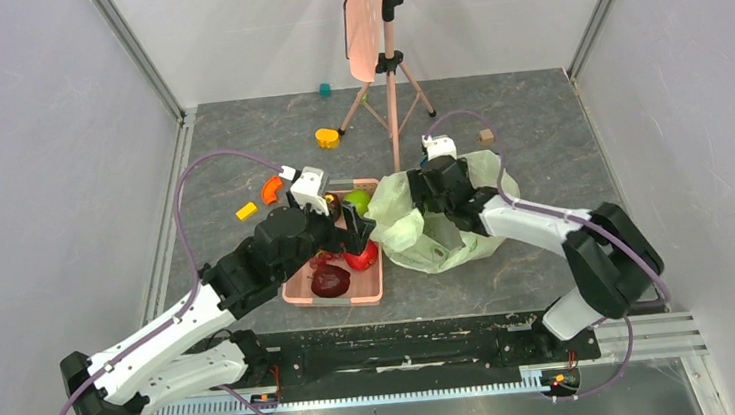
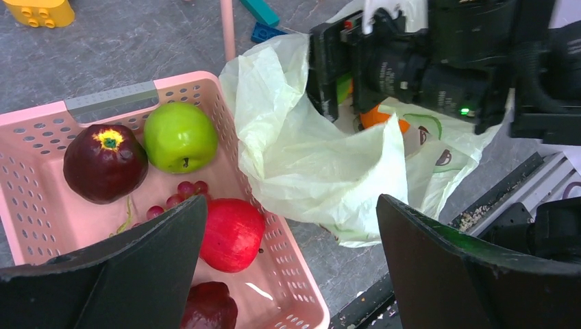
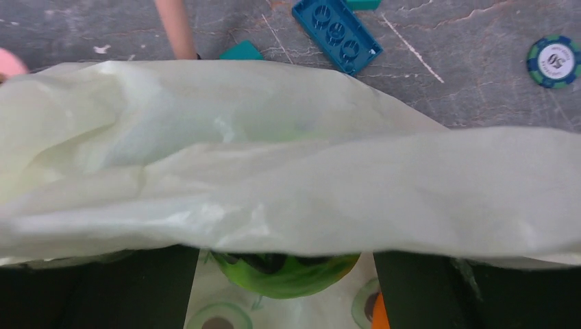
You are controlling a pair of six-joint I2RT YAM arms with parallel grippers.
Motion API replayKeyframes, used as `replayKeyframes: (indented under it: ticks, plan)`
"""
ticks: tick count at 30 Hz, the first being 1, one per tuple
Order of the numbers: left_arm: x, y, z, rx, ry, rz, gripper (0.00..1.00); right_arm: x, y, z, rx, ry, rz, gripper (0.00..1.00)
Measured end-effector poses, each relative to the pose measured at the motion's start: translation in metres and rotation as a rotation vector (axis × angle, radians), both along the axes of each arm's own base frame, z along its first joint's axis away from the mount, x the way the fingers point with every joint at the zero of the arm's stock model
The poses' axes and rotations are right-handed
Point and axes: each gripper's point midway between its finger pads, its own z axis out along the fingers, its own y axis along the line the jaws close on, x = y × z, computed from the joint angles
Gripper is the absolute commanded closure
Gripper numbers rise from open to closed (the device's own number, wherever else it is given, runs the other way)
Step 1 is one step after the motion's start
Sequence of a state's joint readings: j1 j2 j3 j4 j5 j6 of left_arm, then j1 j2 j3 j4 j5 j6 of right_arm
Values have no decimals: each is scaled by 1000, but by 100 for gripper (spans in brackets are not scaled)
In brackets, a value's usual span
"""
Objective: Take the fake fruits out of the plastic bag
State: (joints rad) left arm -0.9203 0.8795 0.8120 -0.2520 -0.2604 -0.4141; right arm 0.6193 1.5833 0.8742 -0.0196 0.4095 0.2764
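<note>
The plastic bag [image 1: 446,236] lies crumpled to the right of a pink basket [image 1: 356,294]. My right gripper [image 1: 425,200] reaches into the bag's mouth. In the right wrist view its jaws [image 3: 286,260] are closed on a green ball with a dark band [image 3: 284,269]. A fold of the bag [image 3: 288,178] covers the ball's top, and an orange [image 3: 380,317] shows beside it. My left gripper [image 2: 291,205] hangs open and empty over the basket's [image 2: 109,101] right edge. A green apple [image 2: 179,136] and a red apple [image 2: 231,234] lie in the basket.
Dark maroon fruits [image 2: 104,162] and grapes [image 2: 186,189] share the basket. A tripod with a pink board [image 1: 390,85] stands behind the bag. Toy blocks lie about: yellow [image 1: 327,138], orange [image 1: 270,188], teal [image 1: 325,90], brown [image 1: 486,136]. A blue brick [image 3: 336,31] and a chip [image 3: 553,60] lie beyond the bag.
</note>
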Motion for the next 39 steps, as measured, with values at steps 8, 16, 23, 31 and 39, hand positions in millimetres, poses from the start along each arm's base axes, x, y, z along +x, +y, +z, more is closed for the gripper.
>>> replayKeyframes:
  ticks: [8, 16, 23, 31, 39]
  plan:
    - [-2, 4, 5, -10, -10, 5, 0, -27, -1, 55, 113, -63, 71, 27]
    - [-1, 10, 1, 11, -3, 27, 0, -56, 4, 95, 215, -91, 170, 26]
    - [0, 17, 1, 18, -8, 52, 0, -76, 1, 127, 274, -135, 217, 24]
    - [-1, 26, 8, 9, -25, 81, 0, -79, 16, 173, 338, -183, 303, 23]
    - [-11, 63, 29, -25, -80, 164, 0, -60, 68, 188, 404, -154, 439, 23]
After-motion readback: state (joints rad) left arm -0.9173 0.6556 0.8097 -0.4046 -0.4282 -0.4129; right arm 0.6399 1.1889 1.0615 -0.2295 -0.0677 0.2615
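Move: The right hand already grips the melon low in the bag; the basket's middle lies some 22 cm to its left, about 10 cm back and 4 cm lower. In the basket, the green apple sits about 17 cm left and 4 cm back, the red fruit 17 cm left and 14 cm back. An orange waits in the bag, 5 cm right and 5 cm back. From the empty left hand, the basket's middle is about 7 cm left, 1 cm back, 22 cm below. Right hand lifts the held melon about 20 cm, drawing back, then swings left; open left hand moves left. ##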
